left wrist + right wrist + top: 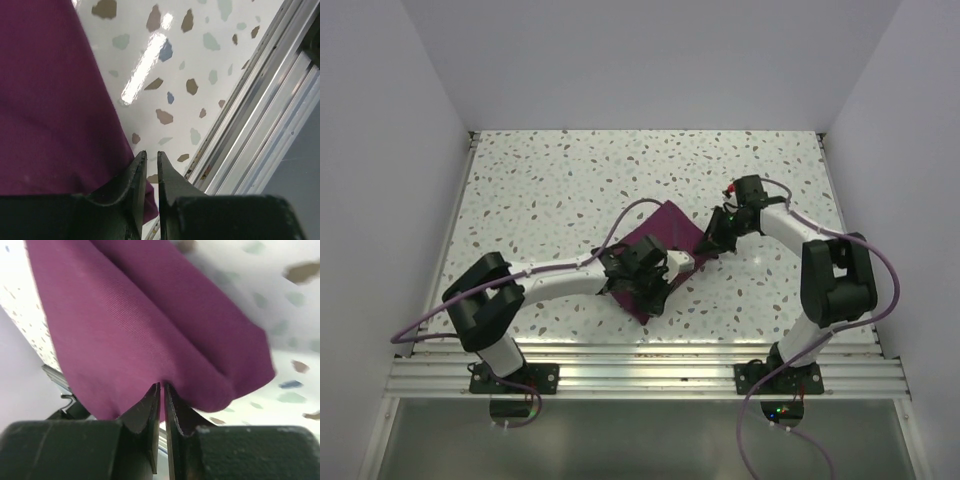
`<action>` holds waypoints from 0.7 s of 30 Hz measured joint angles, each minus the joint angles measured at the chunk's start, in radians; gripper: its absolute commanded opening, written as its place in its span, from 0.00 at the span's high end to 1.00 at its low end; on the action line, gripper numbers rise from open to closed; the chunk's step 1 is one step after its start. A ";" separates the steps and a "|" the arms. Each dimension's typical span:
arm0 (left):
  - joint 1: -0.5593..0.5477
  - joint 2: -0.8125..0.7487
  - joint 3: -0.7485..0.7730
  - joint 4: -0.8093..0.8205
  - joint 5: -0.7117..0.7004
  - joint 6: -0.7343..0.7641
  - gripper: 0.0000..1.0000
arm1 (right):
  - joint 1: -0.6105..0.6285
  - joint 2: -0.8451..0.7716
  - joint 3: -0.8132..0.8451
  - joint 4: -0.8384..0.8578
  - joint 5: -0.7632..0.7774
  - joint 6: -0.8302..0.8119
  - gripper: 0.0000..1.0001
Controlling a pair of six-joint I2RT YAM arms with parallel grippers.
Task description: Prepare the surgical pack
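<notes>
The surgical pack shows only as its deep purple drape [658, 232] on the speckled table [550, 190] between the two arms. My left gripper [654, 296] is at the drape's near corner. In the left wrist view its jaws [151, 152] stand almost together, the drape [50, 100] lies along the left finger, and a strip of cloth shows in the slit. My right gripper [711, 243] is at the drape's far right edge. In the right wrist view its nearly shut fingertips are over the drape [125, 315], which lies beyond them. No tray, instruments or gauze show.
An aluminium rail [650, 352] runs along the table's near edge, close to the left gripper, and shows again in the left wrist view [260, 115]. White walls enclose the table on three sides. Purple cables trail from both arms.
</notes>
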State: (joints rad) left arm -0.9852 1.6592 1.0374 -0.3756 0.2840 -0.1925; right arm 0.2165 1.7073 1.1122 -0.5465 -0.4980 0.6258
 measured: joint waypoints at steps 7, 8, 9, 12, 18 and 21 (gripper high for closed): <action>0.070 -0.001 -0.092 0.032 0.026 -0.036 0.83 | -0.059 -0.050 -0.087 -0.034 -0.023 -0.079 0.85; 0.078 -0.001 -0.092 0.030 0.026 -0.036 0.83 | -0.060 -0.053 -0.087 -0.039 -0.021 -0.087 0.83; 0.085 -0.001 -0.091 0.029 0.026 -0.036 0.82 | -0.060 -0.060 -0.086 -0.046 -0.019 -0.097 0.79; 0.107 -0.002 -0.081 0.011 0.031 -0.032 0.72 | -0.060 -0.091 -0.071 -0.093 -0.011 -0.116 0.53; 0.129 -0.066 -0.011 -0.076 0.030 -0.035 0.62 | -0.061 -0.190 0.007 -0.219 0.043 -0.160 0.40; 0.143 -0.140 0.035 -0.105 0.027 -0.053 0.57 | -0.061 -0.216 0.037 -0.273 0.082 -0.188 0.39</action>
State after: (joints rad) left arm -0.8421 1.5188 1.0729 -0.4801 0.3111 -0.2451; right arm 0.1551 1.4914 1.1488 -0.8192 -0.4156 0.4381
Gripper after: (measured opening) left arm 0.407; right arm 0.606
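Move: Both hands are low over the wrapped purple pack. From the left hand its middle lies about 12 cm ahead and 1 cm left, some 4 cm down, and its near corner about 2 cm back and 4 cm to the left. From the right hand the pack's middle is some 12 cm left and 5 cm back, its right corner roughly 3 cm back and 3 cm right, and its far corner about 9 cm ahead and 9 cm left. The nearly shut hands work as a pair on opposite ends of the pack's near-right edge to turn it clockwise: the left sinks about 2.5 cm and sweeps some 3.5 cm left, pushing the near end along, while the right drags its end back and to the right by about 4 cm with a slight dip. Then both open and lift clear of the cloth, the left rising about 7 cm as it drifts forward, the right about 6 cm while still easing right. ##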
